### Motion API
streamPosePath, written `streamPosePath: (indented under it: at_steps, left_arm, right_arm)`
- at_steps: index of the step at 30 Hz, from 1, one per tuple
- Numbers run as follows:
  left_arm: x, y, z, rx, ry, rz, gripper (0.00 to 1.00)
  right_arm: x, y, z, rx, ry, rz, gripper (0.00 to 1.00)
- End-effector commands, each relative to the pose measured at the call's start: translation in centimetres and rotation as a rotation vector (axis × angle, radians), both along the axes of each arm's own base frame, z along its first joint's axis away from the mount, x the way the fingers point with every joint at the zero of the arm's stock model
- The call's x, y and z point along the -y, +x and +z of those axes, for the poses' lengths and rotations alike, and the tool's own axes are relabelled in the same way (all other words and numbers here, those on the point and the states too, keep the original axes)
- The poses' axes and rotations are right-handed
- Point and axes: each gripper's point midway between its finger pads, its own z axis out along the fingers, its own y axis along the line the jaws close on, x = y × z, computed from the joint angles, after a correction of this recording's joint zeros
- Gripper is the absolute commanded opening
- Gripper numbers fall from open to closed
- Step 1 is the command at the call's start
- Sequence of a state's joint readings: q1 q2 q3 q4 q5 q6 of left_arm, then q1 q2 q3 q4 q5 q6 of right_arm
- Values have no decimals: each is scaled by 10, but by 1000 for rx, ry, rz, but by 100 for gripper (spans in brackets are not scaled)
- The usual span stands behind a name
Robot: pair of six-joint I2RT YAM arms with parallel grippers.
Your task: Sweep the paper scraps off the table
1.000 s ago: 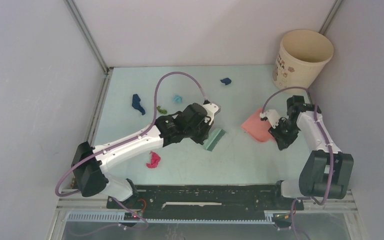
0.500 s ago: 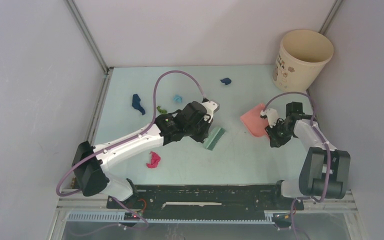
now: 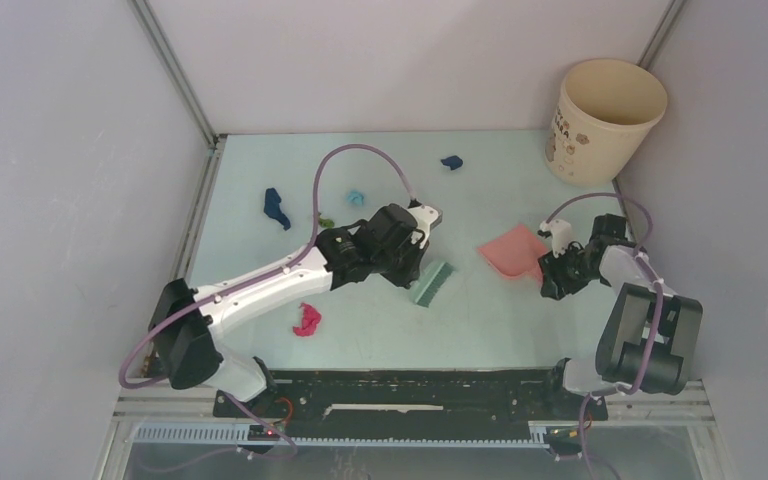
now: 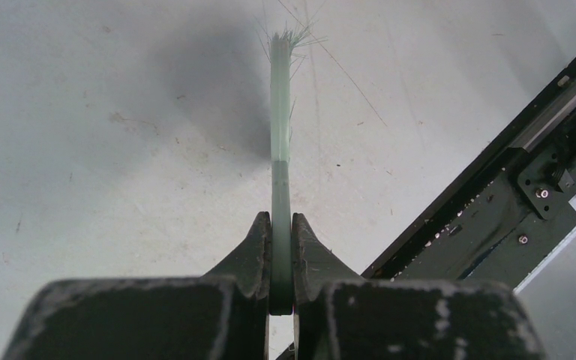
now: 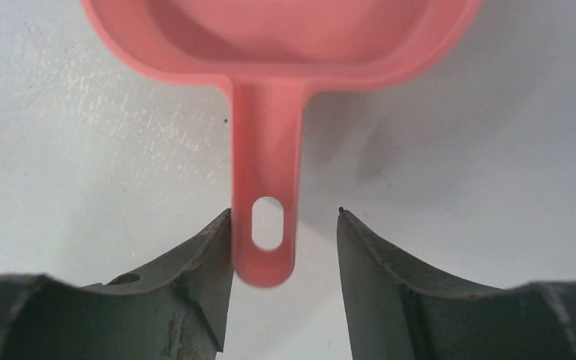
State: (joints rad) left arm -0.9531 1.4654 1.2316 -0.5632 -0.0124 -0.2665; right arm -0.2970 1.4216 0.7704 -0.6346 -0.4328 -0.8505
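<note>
Paper scraps lie on the mint-green table (image 3: 480, 320): a magenta one (image 3: 307, 320), a dark blue one (image 3: 276, 208), a teal one (image 3: 356, 197), a green one (image 3: 325, 221) and a second dark blue one (image 3: 451, 162). My left gripper (image 4: 281, 225) is shut on the thin handle of the green brush (image 4: 280, 112), whose bristles (image 3: 430, 282) hover above mid-table. The pink dustpan (image 3: 512, 250) lies flat right of the brush. Its handle (image 5: 266, 150) sits between the jaws of my open right gripper (image 5: 285, 217), against the left finger with a gap to the right one.
A cream bucket (image 3: 603, 118) stands in the far right corner. Grey walls close in the table on three sides. A black rail (image 3: 410, 390) runs along the near edge, seen also in the left wrist view (image 4: 510, 195).
My right gripper has opened and let go of the dustpan handle, and its wrist has swung round toward the right. The left arm with the brush has barely shifted.
</note>
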Motion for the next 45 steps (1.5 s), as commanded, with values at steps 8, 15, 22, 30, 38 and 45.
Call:
streamPosePath:
  at_steps: [8, 15, 22, 30, 38, 45]
  left_arm:
    - [13, 0, 0, -22, -48, -15, 6]
    - [10, 12, 9, 7, -55, 23, 5]
    - [17, 67, 55, 47, -219, 164, 5]
    - [36, 179, 86, -40, -611, 495, 0]
    - [39, 267, 75, -83, -928, 781, 0]
    - [45, 328, 16, -192, -1089, 935, 0]
  right_arm:
    - [-1, 9, -4, 90, 73, 18, 55]
    - [0, 9, 2, 110, 61, 25, 26]
    - [9, 4, 37, 195, -5, -19, 11]
    - [5, -7, 52, 191, 20, -109, 0]
    - [0, -11, 52, 171, 47, -122, 0]
    - [-9, -6, 47, 149, 72, -123, 0]
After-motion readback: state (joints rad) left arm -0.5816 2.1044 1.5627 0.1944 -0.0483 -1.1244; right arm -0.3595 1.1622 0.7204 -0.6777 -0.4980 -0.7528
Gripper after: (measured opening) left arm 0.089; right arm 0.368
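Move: From the left hand, still gripping the brush, the far dark-blue scrap lies about 40 cm ahead, 11 cm right and 15 cm below; the light-blue scrap is 29 cm ahead and 12 cm left, the dustpan some 14 cm ahead and 28 cm right. The right hand's open fingers straddle the dustpan handle, the dustpan's middle roughly 6 cm ahead and 7 cm left; that far scrap is about 33 cm ahead, 24 cm left of this hand. Forward, after a brief pause, the left hand carries the brush nearly 30 cm towards the far dark-blue scrap, drifting slightly right, arching up about 5 cm and back down while it turns counter-clockwise and rolls left side down, each near 50 degrees. Meanwhile the right hand dips slightly, closes on the dustpan handle and lifts about 5 cm, its fingers tipping up some 10 degrees. ##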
